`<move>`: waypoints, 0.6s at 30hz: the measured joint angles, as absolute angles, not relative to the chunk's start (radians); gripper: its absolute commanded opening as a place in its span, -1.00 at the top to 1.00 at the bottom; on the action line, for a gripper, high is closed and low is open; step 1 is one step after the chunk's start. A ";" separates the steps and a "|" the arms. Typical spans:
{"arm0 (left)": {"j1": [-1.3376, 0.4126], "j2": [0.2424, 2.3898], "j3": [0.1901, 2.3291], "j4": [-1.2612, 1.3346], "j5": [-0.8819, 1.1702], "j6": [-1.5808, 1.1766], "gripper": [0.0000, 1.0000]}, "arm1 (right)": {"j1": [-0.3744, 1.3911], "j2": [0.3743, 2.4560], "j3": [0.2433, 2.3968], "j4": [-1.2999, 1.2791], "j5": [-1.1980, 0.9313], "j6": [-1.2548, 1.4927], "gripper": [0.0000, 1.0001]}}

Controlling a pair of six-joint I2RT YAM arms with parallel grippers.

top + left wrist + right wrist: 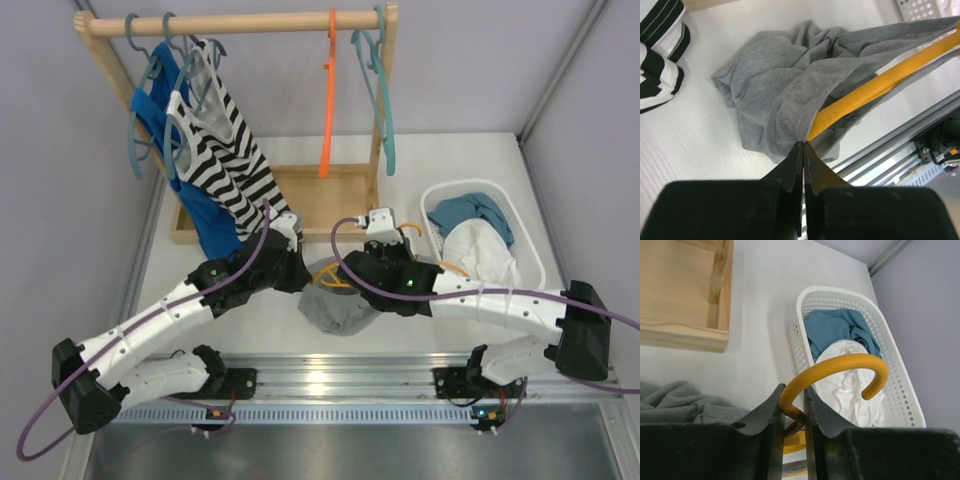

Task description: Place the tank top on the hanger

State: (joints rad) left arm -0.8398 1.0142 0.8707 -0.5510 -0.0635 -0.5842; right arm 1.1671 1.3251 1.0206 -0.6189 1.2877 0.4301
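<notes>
The grey tank top (336, 305) lies bunched on the table between the two arms; in the left wrist view (790, 80) it is crumpled with a hem fold running to the fingertips. My left gripper (804, 144) is shut on that hem edge of the tank top. The yellow-orange hanger (875, 86) has one arm running under the fabric. My right gripper (794, 399) is shut on the hanger's hook (840, 371) at its base. From above, the right gripper (372, 262) is over the cloth and only bits of the hanger (335, 280) show.
A white basket (528, 240) with blue and white clothes stands at the right. A wooden rack (240, 22) at the back carries a blue top, a striped top (222, 140), a red-orange hanger (328, 100) and teal hangers (382, 90). A metal rail (330, 370) runs along the near edge.
</notes>
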 measured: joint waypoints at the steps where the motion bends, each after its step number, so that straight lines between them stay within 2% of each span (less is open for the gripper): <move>1: -0.840 1.020 0.888 -0.552 -0.059 -0.581 1.00 | 1.169 1.325 1.021 -0.619 1.290 0.430 1.00; 18: -0.840 1.146 1.064 -0.552 0.007 -0.565 1.00 | 1.253 1.424 1.111 -0.585 1.345 0.398 1.00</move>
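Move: My left fingers are shut on the tank top's left strap, with the yellow hanger's left end about 2 cm to their right and 2 cm lower. The tank top's heap is some 7 cm right, 2 cm back and 14 cm down; the striped top's hem is about 6 cm left, 6 cm ahead and 9 cm down. My right hand holds the hanger by its hook; the pinched strap is about 14 cm left of it, 7 cm back and 4 cm lower. I keep the strap pinched in my left hand and draw it up about 4 cm and nearly as far right, a little forward too, over the hanger's left end. My right hand first holds still, then slides the hanger about 4 cm left and slightly up through the strap, keeping its grip on the hook. ##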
